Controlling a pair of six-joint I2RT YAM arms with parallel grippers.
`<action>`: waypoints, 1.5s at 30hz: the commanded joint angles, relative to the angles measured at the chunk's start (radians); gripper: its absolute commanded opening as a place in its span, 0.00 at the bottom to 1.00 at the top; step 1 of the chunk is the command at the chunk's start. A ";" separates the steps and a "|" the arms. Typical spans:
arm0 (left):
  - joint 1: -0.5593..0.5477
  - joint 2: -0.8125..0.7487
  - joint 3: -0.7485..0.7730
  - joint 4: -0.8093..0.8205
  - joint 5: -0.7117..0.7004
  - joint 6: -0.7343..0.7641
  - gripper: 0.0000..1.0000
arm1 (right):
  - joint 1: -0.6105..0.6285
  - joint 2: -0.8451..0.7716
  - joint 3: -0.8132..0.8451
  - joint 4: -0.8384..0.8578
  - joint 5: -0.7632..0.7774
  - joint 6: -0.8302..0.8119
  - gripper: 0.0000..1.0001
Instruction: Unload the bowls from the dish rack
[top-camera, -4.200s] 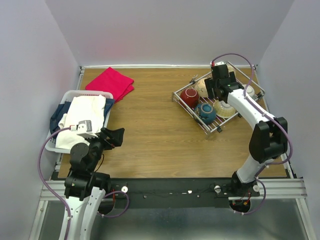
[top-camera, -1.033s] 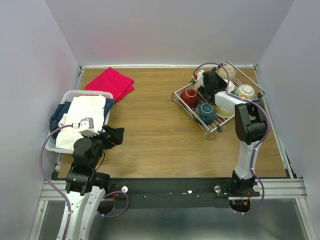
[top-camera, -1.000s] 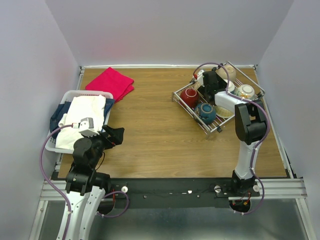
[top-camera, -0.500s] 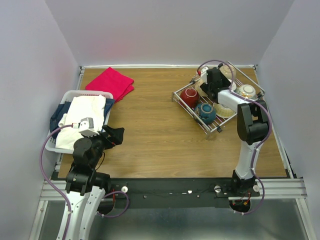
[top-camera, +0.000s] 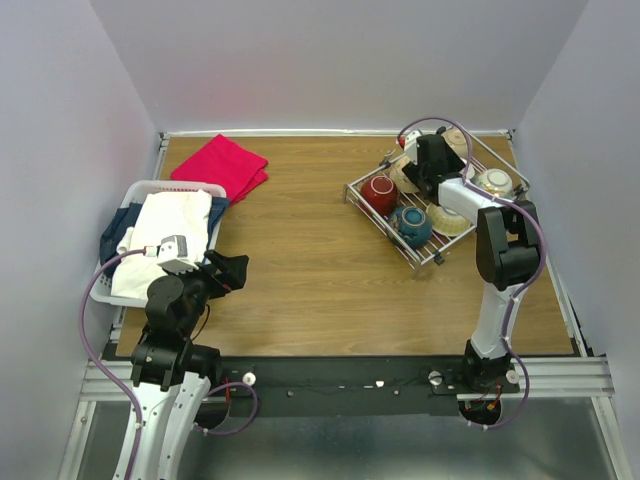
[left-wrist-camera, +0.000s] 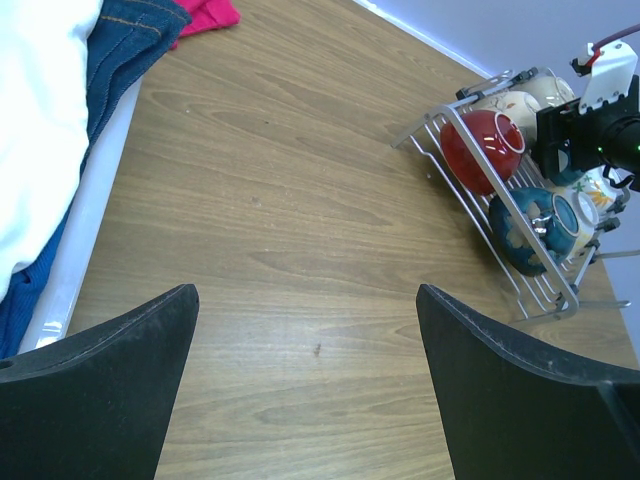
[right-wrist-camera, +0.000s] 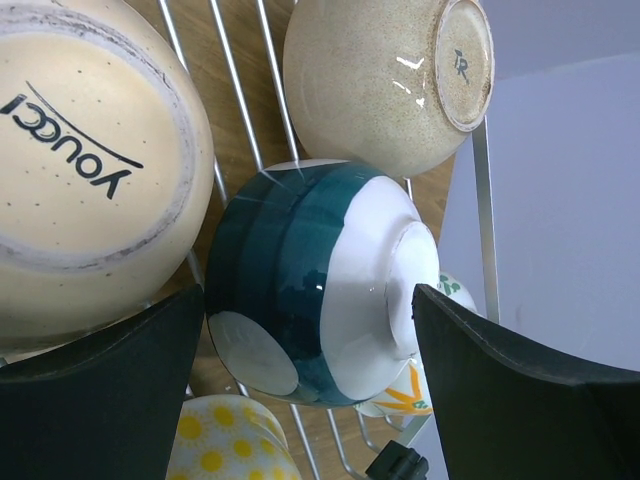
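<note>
The silver wire dish rack (top-camera: 380, 225) stands at the back right and holds several bowls, among them a red one (top-camera: 379, 192), a teal one (top-camera: 412, 224) and a floral one (top-camera: 493, 182). My right gripper (top-camera: 425, 160) is down in the rack's far part. In the right wrist view its open jaws (right-wrist-camera: 310, 295) stand at the two sides of a teal-and-white bowl (right-wrist-camera: 300, 270) lying on its side over the rack wires (right-wrist-camera: 235, 90). Beside it lie a cream bowl (right-wrist-camera: 90, 160) and a speckled tan bowl (right-wrist-camera: 380, 80). My left gripper (left-wrist-camera: 305, 295) hangs open and empty over bare wood at the near left.
A white basket (top-camera: 150, 187) of folded clothes stands at the left edge, with a red cloth (top-camera: 222, 165) behind it. Walls close in the table at the back and both sides. The rack (left-wrist-camera: 428, 125) lies far right of my left gripper.
My right gripper has shifted a little toward the back of the rack, its jaws at the same width. The left arm has not moved.
</note>
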 joint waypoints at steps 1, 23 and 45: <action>-0.002 -0.007 0.012 -0.013 -0.023 -0.008 0.99 | -0.013 0.026 -0.005 0.055 0.015 -0.003 0.92; -0.002 -0.004 0.013 -0.015 -0.021 -0.006 0.99 | -0.013 0.068 -0.043 0.108 0.047 0.006 0.79; -0.002 -0.057 0.008 -0.007 -0.023 -0.006 0.99 | 0.021 -0.101 -0.005 -0.063 -0.063 0.158 0.33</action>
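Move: The teal-and-white bowl stands just under the right hand's open fingers, its middle about 3 cm ahead, 2 cm to the right and 3 cm below. At much the same height, the cream bowl is some 9 cm left and 3 cm ahead, the beige bowl about 11 cm ahead and 2 cm right, the yellow bowl 8 cm behind and straight in line, and the floral bowl 12 cm right and level. From the left hand, the teal-and-white bowl is roughly 34 cm ahead, 50 cm right and 12 cm below. Around the teal-and-white bowl, the right hand's fingers, after sinking about 1.5 cm, narrow and stall part-way, seeming to pinch the bowl. The hand then eases up, then quickly, some 6 cm in all from its lowest point, drifting left and tipping up about 10 degrees, while the fingers snap much further closed and end empty above the bowl. ##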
